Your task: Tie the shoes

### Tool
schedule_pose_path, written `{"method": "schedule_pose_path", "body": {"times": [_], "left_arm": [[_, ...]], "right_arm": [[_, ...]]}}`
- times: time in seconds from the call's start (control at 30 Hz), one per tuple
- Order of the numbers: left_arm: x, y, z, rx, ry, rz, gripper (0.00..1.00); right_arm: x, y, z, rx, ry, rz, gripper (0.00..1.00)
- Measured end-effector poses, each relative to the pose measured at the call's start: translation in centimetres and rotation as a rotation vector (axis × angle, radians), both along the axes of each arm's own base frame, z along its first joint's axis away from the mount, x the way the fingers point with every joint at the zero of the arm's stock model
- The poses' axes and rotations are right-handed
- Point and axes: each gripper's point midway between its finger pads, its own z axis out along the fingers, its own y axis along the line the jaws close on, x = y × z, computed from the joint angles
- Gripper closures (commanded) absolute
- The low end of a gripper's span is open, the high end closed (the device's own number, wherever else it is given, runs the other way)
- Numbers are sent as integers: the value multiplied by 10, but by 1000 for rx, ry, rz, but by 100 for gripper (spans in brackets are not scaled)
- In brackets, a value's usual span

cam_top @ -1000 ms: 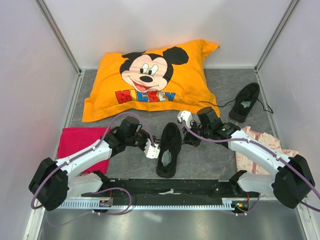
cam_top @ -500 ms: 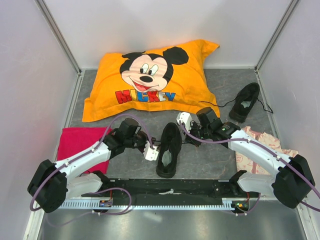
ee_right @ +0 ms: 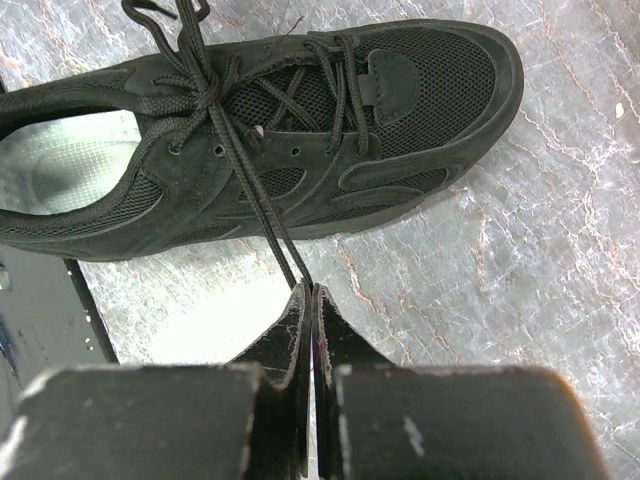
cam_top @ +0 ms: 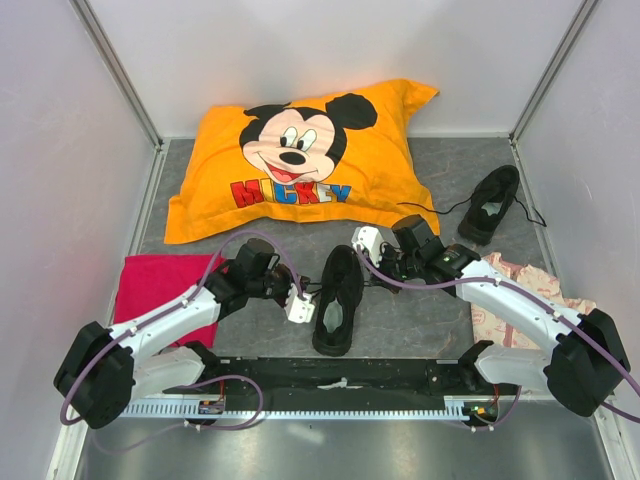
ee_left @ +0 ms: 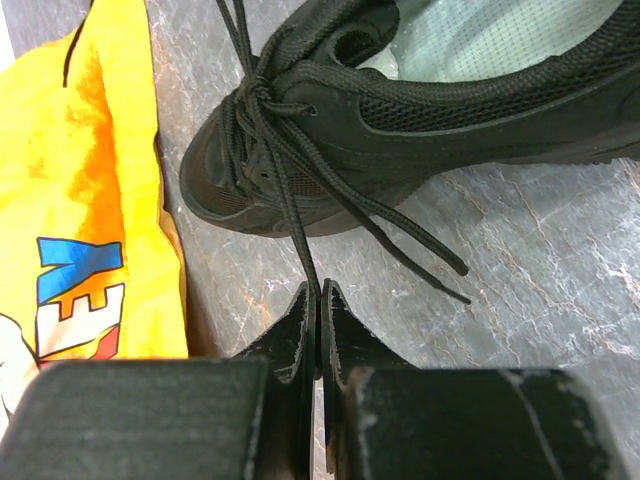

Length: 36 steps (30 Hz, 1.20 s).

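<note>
One black shoe (cam_top: 338, 300) lies in the middle of the table, toe pointing away from me, pale insole showing. It fills the left wrist view (ee_left: 420, 110) and the right wrist view (ee_right: 300, 130). My left gripper (cam_top: 310, 295) (ee_left: 319, 292) is on its left side, shut on a lace (ee_left: 290, 200) that runs taut from the knot at the eyelets. On the shoe's right side, my right gripper (cam_top: 378, 270) (ee_right: 309, 288) is shut on a doubled lace strand (ee_right: 250, 190). Two loose lace ends (ee_left: 410, 255) trail on the table. The other shoe (cam_top: 490, 204) lies at the far right, laces loose.
An orange Mickey pillow (cam_top: 300, 160) spans the back and edges into the left wrist view (ee_left: 90, 200). A red cloth (cam_top: 160, 285) lies near left. A pale patterned cloth (cam_top: 515, 300) sits under the right arm. Grey walls close in three sides.
The left gripper has drawn a little toward the near left with its lace. The right gripper has shifted slightly left. The shoe has stayed in place.
</note>
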Motion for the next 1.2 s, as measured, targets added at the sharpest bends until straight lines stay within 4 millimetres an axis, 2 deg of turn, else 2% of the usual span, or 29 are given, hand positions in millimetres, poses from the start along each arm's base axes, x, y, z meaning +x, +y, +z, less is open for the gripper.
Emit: {"method": "schedule_pose_path", "body": {"times": [0.87, 0.9, 1.07, 1.2], "left_arm": [[0, 5, -7, -7, -7, -11, 99], [1, 7, -8, -2, -5, -5, 98], [2, 34, -32, 82, 47, 79, 98], [0, 37, -36, 99, 62, 83, 99]], "right_arm": [[-2, -8, -10, -46, -62, 62, 100], [-2, -10, -11, -58, -67, 59, 100], [-10, -54, -42, -232, -10, -19, 100], [-17, -65, -48, -280, 14, -22, 100]]}}
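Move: Both hands already grip lace strands on opposite sides of the upright black shoe. Its knot lies about 7 cm to the left hand's right, level fore and aft; two loose lace ends hang about 3 cm right and 3 cm back. From the right hand the knot is about 7 cm left, level fore and aft, with the pale ankle opening roughly 8 cm left and 7 cm back. Both hands are near knot height. Outward and downward, in opposite directions, the hands draw the laces away from the knot, creeping barely a centimetre at first, then both jumping apart. The right goes about 6.5 cm right and 5 cm down, fingertips tipping steeper by some 15 degrees, its shut fingers losing their strand; the left goes nearly 4 cm left and as far down, keeping its pinch. ##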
